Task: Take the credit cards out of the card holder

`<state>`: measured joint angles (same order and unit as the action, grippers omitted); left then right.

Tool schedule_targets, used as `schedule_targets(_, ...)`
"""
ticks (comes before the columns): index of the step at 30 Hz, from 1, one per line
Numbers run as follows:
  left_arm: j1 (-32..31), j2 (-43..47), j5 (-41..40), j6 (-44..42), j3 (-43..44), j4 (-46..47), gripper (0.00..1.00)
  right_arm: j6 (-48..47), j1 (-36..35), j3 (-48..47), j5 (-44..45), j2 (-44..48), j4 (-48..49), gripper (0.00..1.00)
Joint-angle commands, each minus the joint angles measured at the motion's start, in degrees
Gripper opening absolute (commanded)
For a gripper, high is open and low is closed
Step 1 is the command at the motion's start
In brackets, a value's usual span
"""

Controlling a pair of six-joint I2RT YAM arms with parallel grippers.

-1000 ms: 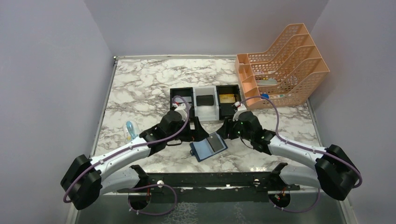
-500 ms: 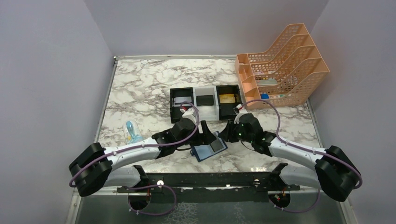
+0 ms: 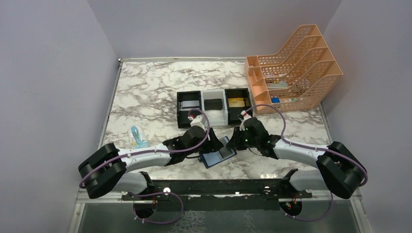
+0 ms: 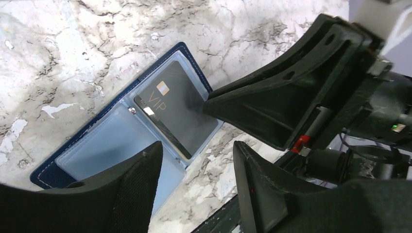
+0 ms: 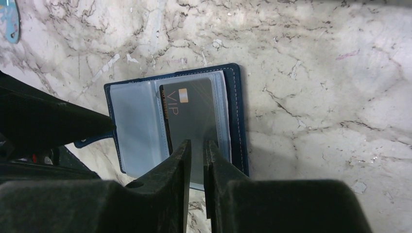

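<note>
The navy card holder point(image 3: 212, 158) lies open on the marble, its pale clear pockets point(image 4: 97, 145) facing up. A dark credit card marked VIP point(image 5: 192, 114) sits in one pocket point(image 4: 177, 109). My right gripper point(image 5: 197, 143) is almost shut, with only a narrow slit between its fingers. Its tips rest on that card's near end point(image 3: 232, 144). My left gripper point(image 4: 197, 145) is open over the holder's edge. One finger is above the empty pocket and the other above bare table point(image 3: 215, 142). A gold card point(image 3: 236, 102), a black card point(image 3: 213, 104) and a grey card point(image 3: 188, 104) lie in the trays behind.
Three box trays point(image 3: 214, 115) stand in a row just beyond both grippers. A peach mesh file rack point(image 3: 296, 68) fills the back right corner. A small blue and clear object point(image 3: 136, 137) lies on the marble at the left.
My left arm has swung right to the holder while its jaws narrowed. My right gripper has closed down and settled onto the VIP card. The holder has hardly moved.
</note>
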<state>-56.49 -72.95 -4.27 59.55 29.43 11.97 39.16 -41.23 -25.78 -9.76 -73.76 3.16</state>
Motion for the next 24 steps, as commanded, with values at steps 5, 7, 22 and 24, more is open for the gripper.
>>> schedule_targets(5, -1.39, -3.82, -4.40, -0.04, 0.75, 2.16, 0.53, -3.82, 0.01, -2.12, 2.15, -3.15, -0.64, 0.16)
schedule_targets(7, -1.51, -5.05, -4.56, 0.18, 0.95, 2.05, 0.52, -3.12, 0.01, -1.47, 1.33, -4.09, -0.48, 0.16)
schedule_targets(22, -3.89, -9.93, -7.12, 3.59, -1.04, 1.85, 0.35, 0.21, 0.01, 5.22, -1.80, -2.80, 2.21, 0.16)
schedule_targets(24, -4.02, -10.08, -7.20, 3.90, -1.06, 2.09, 0.30, 0.49, 0.01, 5.43, -2.57, -3.14, 2.69, 0.16)
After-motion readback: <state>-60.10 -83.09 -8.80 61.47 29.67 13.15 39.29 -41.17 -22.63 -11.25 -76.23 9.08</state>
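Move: The credit card lies about 8 cm below the left hand, some 3 cm to its right and 1 cm ahead. The open card holder's middle is just as far below that hand, 1 cm back and straight in line sideways; the organizer tray sits some 20 cm ahead, 1 cm to its left and 6 cm below. From the right hand, poised at the card's right edge, the card's middle is about 3 cm left, 1 cm back and 2 cm below, the holder's middle 6 cm left, 3 cm back and 2 cm below. The left hand sinks about 5 cm towards the credit card's exposed left edge, easing back a little near the end while it rolls slightly, left side up, and its fingers narrow from over half open to about a third; whether they touch the card by then can't be seen. The right hand, fingers still nearly shut, lowers about 1.5 cm to press its tips on the card's right edge, then draws back about 1 cm, dragging the holder along. ##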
